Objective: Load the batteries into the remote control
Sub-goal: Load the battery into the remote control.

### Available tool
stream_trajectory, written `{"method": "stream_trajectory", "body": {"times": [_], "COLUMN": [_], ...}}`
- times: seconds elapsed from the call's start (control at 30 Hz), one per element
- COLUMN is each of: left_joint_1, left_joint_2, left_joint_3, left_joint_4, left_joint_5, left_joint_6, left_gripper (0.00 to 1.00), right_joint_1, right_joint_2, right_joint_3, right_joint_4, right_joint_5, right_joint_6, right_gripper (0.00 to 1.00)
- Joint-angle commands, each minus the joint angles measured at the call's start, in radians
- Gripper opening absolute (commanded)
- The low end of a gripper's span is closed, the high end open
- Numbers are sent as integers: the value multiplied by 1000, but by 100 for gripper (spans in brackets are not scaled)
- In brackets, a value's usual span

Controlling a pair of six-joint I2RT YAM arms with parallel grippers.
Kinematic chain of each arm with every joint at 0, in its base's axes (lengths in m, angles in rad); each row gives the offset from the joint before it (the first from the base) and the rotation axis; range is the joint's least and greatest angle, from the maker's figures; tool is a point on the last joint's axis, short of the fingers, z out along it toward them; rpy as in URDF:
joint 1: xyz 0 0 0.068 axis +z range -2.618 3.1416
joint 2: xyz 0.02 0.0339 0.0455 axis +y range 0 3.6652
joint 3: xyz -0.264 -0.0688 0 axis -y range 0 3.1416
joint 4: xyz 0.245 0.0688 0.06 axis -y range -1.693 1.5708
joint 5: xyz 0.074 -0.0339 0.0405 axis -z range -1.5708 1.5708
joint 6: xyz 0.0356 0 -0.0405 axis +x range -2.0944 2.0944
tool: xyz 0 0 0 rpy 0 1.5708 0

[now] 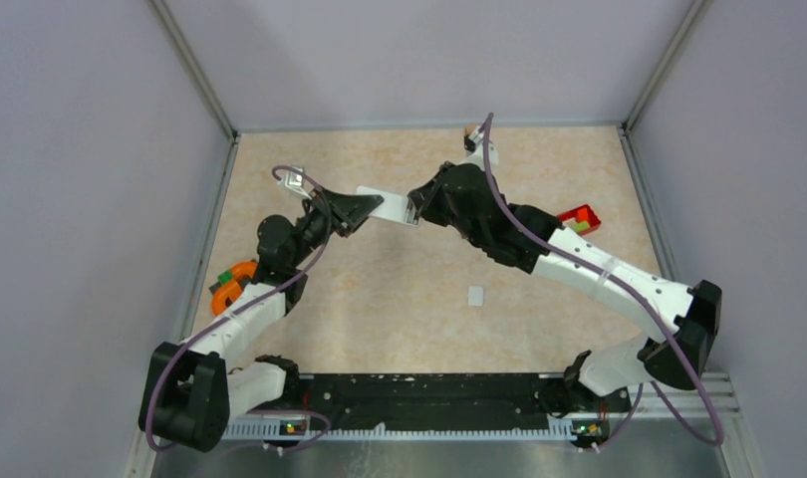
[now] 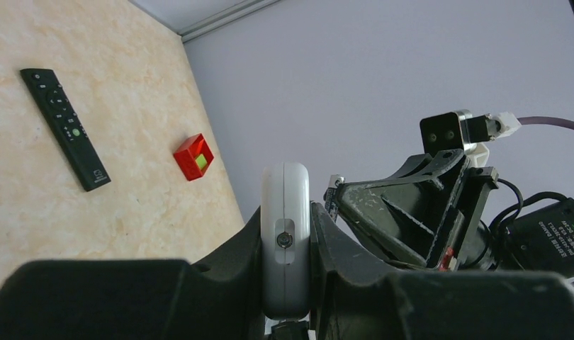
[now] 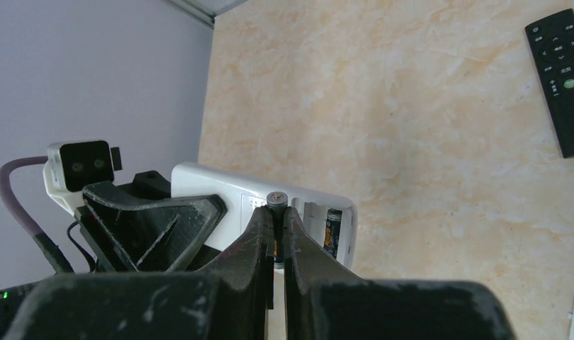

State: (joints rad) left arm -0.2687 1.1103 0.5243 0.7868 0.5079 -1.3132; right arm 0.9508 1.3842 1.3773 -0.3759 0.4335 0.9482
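My left gripper is shut on one end of a white remote control, holding it above the table. In the left wrist view the remote stands edge-on between the fingers. My right gripper is shut on a dark battery at the remote's open battery compartment. A second dark battery lies inside that compartment. From above, the right gripper meets the remote's free end.
A black remote lies flat on the table, also visible as the black remote. A small red tray sits at the right. A small white cover lies mid-table. An orange object sits by the left arm.
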Motion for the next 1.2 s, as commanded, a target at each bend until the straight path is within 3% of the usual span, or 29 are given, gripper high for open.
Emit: {"method": "stream_trajectory", "body": {"times": [0.0,0.57,1.17], "left_joint_1": [3,3,4], "left_joint_2": [-23,0,20], "left_joint_3": [-8,-11,-11], "left_joint_4": [108,176,205], "left_joint_5": [-5,-14,-25], "left_joint_6": [-47,-138,-153], "left_gripper": [0,0,0], "right_joint_1": [44,92,113], "right_joint_2": [21,63,33], "right_joint_3": [92,135,170], "right_joint_4": [-51,-122,-159], "right_joint_5": [124,205,219], "right_joint_6": [-61,-83,-75], "right_gripper": [0,1,27]}}
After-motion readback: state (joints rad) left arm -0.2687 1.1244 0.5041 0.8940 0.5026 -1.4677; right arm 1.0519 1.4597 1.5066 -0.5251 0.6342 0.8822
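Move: The open battery compartment, at the free end of the white remote in the left hand, lies about 8 cm to that hand's right, 1 cm back and 1 cm below. From the right hand, which already pinches a battery, the compartment is roughly 2 cm below, 1 cm back and 1 cm to the right. The black remote lies about 16 cm ahead, 12 cm right and 30 cm down; the white cover some 7 cm back, 14 cm right and equally low. The second battery is set into the free slot beside the one already in place: the right hand rolls its left side down about 10 degrees, dips 1 cm and eases back 1 cm, then opens its fingers and lets go, rising again slightly. The left hand keeps its grip and rises some 1.5 cm, rolling to tip the remote's compartment end up towards the battery. ##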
